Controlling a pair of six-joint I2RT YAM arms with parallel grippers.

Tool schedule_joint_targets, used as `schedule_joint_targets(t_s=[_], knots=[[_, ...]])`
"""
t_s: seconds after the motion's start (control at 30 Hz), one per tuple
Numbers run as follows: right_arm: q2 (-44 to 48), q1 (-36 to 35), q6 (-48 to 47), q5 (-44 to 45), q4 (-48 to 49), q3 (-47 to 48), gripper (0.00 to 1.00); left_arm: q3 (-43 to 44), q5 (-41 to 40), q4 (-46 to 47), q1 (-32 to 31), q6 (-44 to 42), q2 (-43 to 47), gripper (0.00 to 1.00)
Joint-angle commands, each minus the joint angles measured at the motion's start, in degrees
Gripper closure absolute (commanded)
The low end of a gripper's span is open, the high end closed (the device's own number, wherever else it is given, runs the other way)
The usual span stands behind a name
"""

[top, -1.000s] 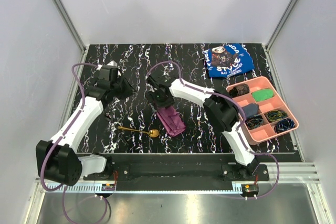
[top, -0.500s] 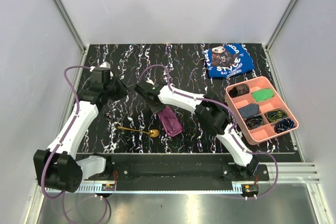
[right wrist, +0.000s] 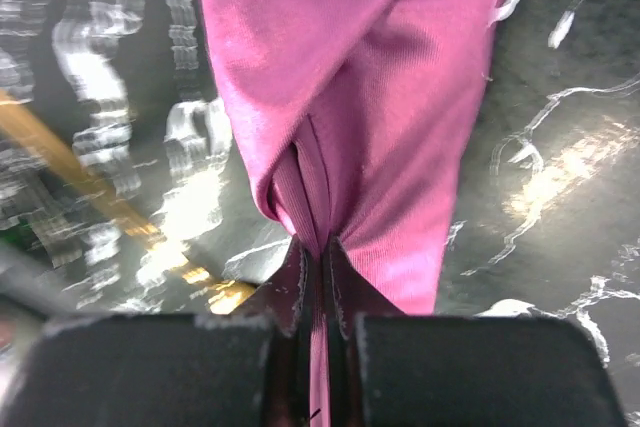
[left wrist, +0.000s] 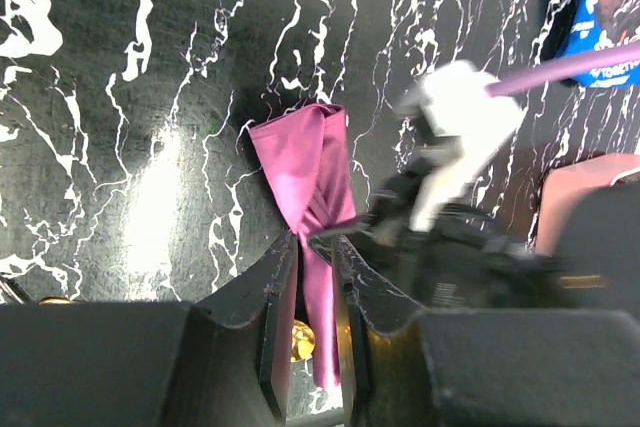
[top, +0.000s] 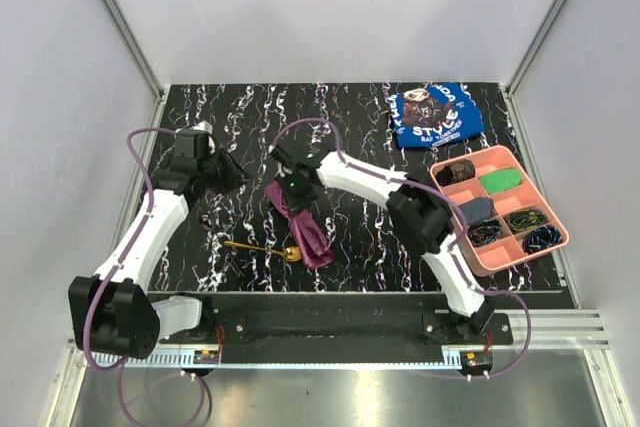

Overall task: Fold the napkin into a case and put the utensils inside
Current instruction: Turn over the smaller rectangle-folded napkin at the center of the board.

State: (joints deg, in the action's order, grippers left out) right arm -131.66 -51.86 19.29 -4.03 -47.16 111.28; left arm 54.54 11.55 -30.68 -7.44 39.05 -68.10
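The plum-purple napkin point(top: 303, 225) is bunched into a long narrow strip at the middle of the table. My right gripper point(top: 290, 190) is shut on its far end, and the cloth point(right wrist: 380, 97) fans out from the closed fingertips point(right wrist: 320, 259). The gold spoon point(top: 262, 248) lies just left of the napkin's near end, bowl toward the cloth; its blurred handle point(right wrist: 100, 197) crosses the right wrist view. My left gripper point(top: 226, 171) stays left of the napkin, apart from it. Its fingers point(left wrist: 315, 242) stand a narrow gap apart with nothing between them; the napkin point(left wrist: 305, 167) and the spoon bowl point(left wrist: 300, 340) show beyond them.
A blue printed cloth point(top: 435, 114) lies at the far right. A pink compartment tray point(top: 520, 260) with small items sits at the right edge. White walls close in the table on three sides. The right arm point(left wrist: 450, 127) fills the right of the left wrist view.
My right gripper has closed on the napkin and drawn its far end up and to the left, stretching the cloth into a strip. The left gripper shifted slightly left.
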Motion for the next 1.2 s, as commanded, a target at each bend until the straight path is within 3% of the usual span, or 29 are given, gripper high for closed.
schedule_joint_targets(t_s=[0.0,0.37,0.47,0.53,0.63,0.7,0.8,0.87,0.9,0.93,0.97,1.07,1.1,1.17], knots=[[9.75,6.32,4.52,-20.90,13.38,-7.82,1.00,-0.84,3.82,3.43,0.67,-1.43,-1.69,0.77],[8.35,18.10,15.25,-52.45,44.68,-25.14,0.99,-1.90,7.78,8.52,-0.02,-0.47,-6.52,0.78],[7.20,19.95,15.95,-55.19,46.63,-27.07,0.97,-1.46,7.52,9.67,-2.13,0.15,-8.54,0.78],[6.68,21.96,20.14,-57.04,55.02,-29.18,0.96,-0.76,6.82,10.37,-3.54,0.33,-10.46,0.78],[5.27,24.42,25.07,-61.00,62.24,-32.70,0.89,0.12,6.64,11.94,-6.26,1.29,-13.63,0.78],[3.43,25.22,25.53,-63.11,62.28,-32.98,0.77,0.56,6.90,13.27,-8.11,2.70,-15.13,0.78],[1.14,26.89,25.10,-64.78,59.47,-31.92,0.68,2.67,6.56,14.94,-10.39,3.67,-19.51,0.78],[2.19,29.08,18.01,-61.38,48.79,-29.38,0.62,4.60,7.43,15.38,-11.28,4.28,-21.37,0.78],[2.80,29.70,13.02,-57.88,40.73,-27.20,0.53,5.30,8.22,16.25,-11.54,4.54,-23.03,0.78],[3.50,30.14,1.48,-48.79,23.69,-21.08,0.50,6.61,8.48,16.70,-12.15,4.72,-23.74,0.78],[3.95,31.28,-2.37,-44.09,17.60,-18.50,0.48,7.41,8.75,16.70,-12.42,4.81,-24.53,0.78],[7.28,33.04,-8.21,-31.59,8.50,-14.87,0.37,9.70,8.67,17.05,-13.65,5.25,-27.26,0.78],[8.33,32.87,-9.61,-28.87,6.48,-14.61,0.28,9.97,8.84,18.01,-13.83,5.60,-28.48,0.78],[10.45,32.96,-10.32,-25.77,4.71,-14.43,0.27,10.40,9.54,19.16,-14.35,6.39,-30.07,0.78]])
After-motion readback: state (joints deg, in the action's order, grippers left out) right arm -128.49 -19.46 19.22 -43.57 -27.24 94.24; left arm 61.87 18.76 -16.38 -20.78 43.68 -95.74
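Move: The right fingers already pinch the napkin near its waist. The napkin's middle lies about 3 cm back and 2 cm below the right hand; its laying spot is about 7 cm to the right, 1 cm ahead and 3 cm down. The ladle bowl is 11 cm back and 1 cm left, the blue bag 22 cm ahead and 33 cm right. From the left hand, the napkin's middle is roughly 12 cm right, 5 cm back and 16 cm below. Still pinching the napkin, the right hand lifts it about 4 cm while going forward and a little right, tipping some 50 degrees so its fingers swing to point left; then it sinks, opens and lets go, leaving forward and right and partly untipping. The empty left hand comes about 12 cm right and 8 cm down towards the napkin's far end, gap unchanged, turning clockwise. ##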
